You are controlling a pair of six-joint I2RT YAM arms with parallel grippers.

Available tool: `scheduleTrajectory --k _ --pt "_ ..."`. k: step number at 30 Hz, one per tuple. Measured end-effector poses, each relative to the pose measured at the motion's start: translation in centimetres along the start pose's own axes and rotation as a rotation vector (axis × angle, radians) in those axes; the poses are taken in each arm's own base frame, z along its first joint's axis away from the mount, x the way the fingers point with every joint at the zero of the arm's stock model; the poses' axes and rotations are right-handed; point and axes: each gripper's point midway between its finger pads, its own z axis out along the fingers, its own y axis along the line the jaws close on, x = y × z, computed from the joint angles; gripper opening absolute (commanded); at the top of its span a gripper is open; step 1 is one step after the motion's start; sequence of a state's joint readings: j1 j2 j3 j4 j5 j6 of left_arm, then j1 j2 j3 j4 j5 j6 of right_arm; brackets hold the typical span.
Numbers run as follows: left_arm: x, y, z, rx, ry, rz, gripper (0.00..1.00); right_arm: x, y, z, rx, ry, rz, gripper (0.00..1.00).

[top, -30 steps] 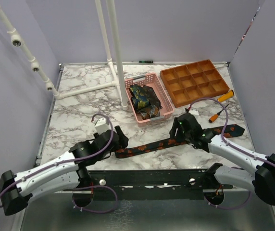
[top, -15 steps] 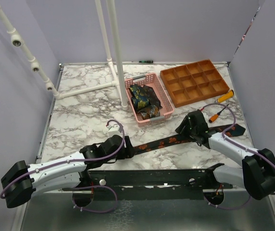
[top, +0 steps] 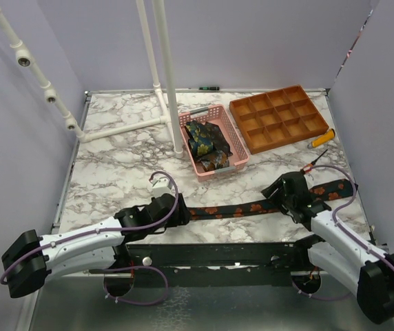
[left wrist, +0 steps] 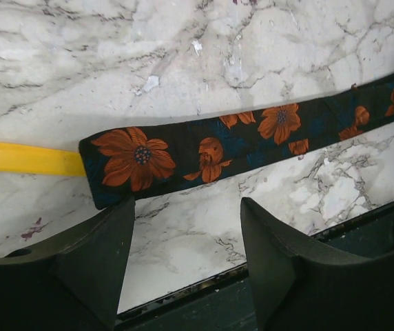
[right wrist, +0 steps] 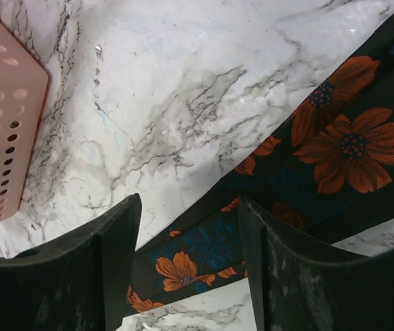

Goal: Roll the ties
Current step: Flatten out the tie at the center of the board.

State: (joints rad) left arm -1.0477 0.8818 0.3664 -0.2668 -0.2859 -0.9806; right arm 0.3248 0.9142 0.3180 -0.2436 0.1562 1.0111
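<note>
A dark tie (top: 231, 209) with orange flowers lies flat along the near edge of the table. Its narrow end (left wrist: 142, 155) sits just beyond my left gripper (left wrist: 188, 203), which is open over bare marble and holds nothing. In the top view that gripper (top: 183, 212) is at the tie's left end. My right gripper (right wrist: 189, 201) is open low over the wider part of the tie (right wrist: 197, 269), a finger on each side and the fabric flat between them. In the top view it (top: 275, 201) is right of the middle. More ties (top: 207, 146), floral patterned, lie in a pink basket (top: 233, 135).
A brown compartment tray (top: 278, 117) stands at the back right, with an orange-handled screwdriver (top: 321, 139) beside it. A white pipe rack (top: 166, 76) rises at the back left. The basket's corner (right wrist: 1, 131) shows left of my right gripper. A yellow strip (left wrist: 25, 157) extends from the tie's narrow end.
The right arm has pulled back toward the near right, and the tie has shifted that way and lies straighter. The left gripper's jaws have narrowed, and it has moved down to the tie's left end.
</note>
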Motion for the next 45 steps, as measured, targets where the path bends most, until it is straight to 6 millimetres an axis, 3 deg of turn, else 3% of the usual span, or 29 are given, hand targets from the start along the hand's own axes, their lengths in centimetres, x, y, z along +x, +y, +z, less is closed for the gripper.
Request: scheduleTrajectory --k 3,5,9,12,16,20,25,31,38,42,45 --pt "-1.2 0.0 -0.5 -0.020 -0.041 -0.006 0.63 0.2 -0.3 -0.7 -0.014 0.005 -0.030 0.62" --pt "-2.4 -0.2 -1.4 -0.011 -0.088 -0.028 0.61 0.5 0.6 -1.3 -0.070 0.024 -0.073 0.55" --pt "-4.8 -0.5 -3.6 0.036 -0.203 -0.111 0.50 2.0 4.4 -2.7 -0.288 0.112 -0.178 0.41" --pt "-6.0 -0.3 -4.4 0.060 -0.272 -0.178 0.41 3.9 7.5 -4.0 -0.462 0.189 -0.258 0.37" --pt "-4.7 2.2 -3.0 -0.011 -0.275 -0.217 0.29 6.6 10.8 -5.6 -0.609 0.278 -0.360 0.36" --pt "-3.7 4.6 -1.9 -0.090 -0.277 -0.238 0.15 7.6 13.4 -7.0 -0.706 0.296 -0.413 0.36" --pt "-4.5 7.0 -1.3 -0.177 -0.321 -0.299 0.06 8.4 14.2 -7.6 -0.743 0.308 -0.435 0.35" --pt "-3.7 10.1 0.1 -0.296 -0.295 -0.334 0.00 11.8 16.7 -8.9 -0.798 0.397 -0.514 0.33" --pt "-4.2 9.7 0.1 -0.272 -0.300 -0.359 0.00 17.5 20.6 -7.9 -0.817 0.527 -0.565 0.30" --pt "-5.7 8.3 -1.5 -0.196 -0.343 -0.384 0.00 19.7 23.9 -6.9 -0.853 0.556 -0.538 0.28" --pt "-7.7 6.7 -3.5 -0.140 -0.387 -0.401 0.00 21.3 25.1 -5.5 -0.858 0.584 -0.505 0.26"
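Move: The tie's left end lies some 36 cm to the right hand's left, about 6 cm nearer the base and 3 cm lower. From that hand the pink basket is about 21 cm left and 20 cm ahead, and the yellow knife about 41 cm left and 4 cm back. From the left hand that tie end is only about 4 cm left, 2 cm ahead and 4 cm below; the knife is roughly 9 cm left and 3 cm ahead. Lift the right hand from over the tie and swing it some 32 cm left above the strip to near its left end, turning about 60 degrees counter-clockwise, fingers partly closing, and sink slightly at the finish. Hop the left hand up, then left, slightly forward and down past that end, shutting its empty fingers, and raise it about 6 cm near the knife. ##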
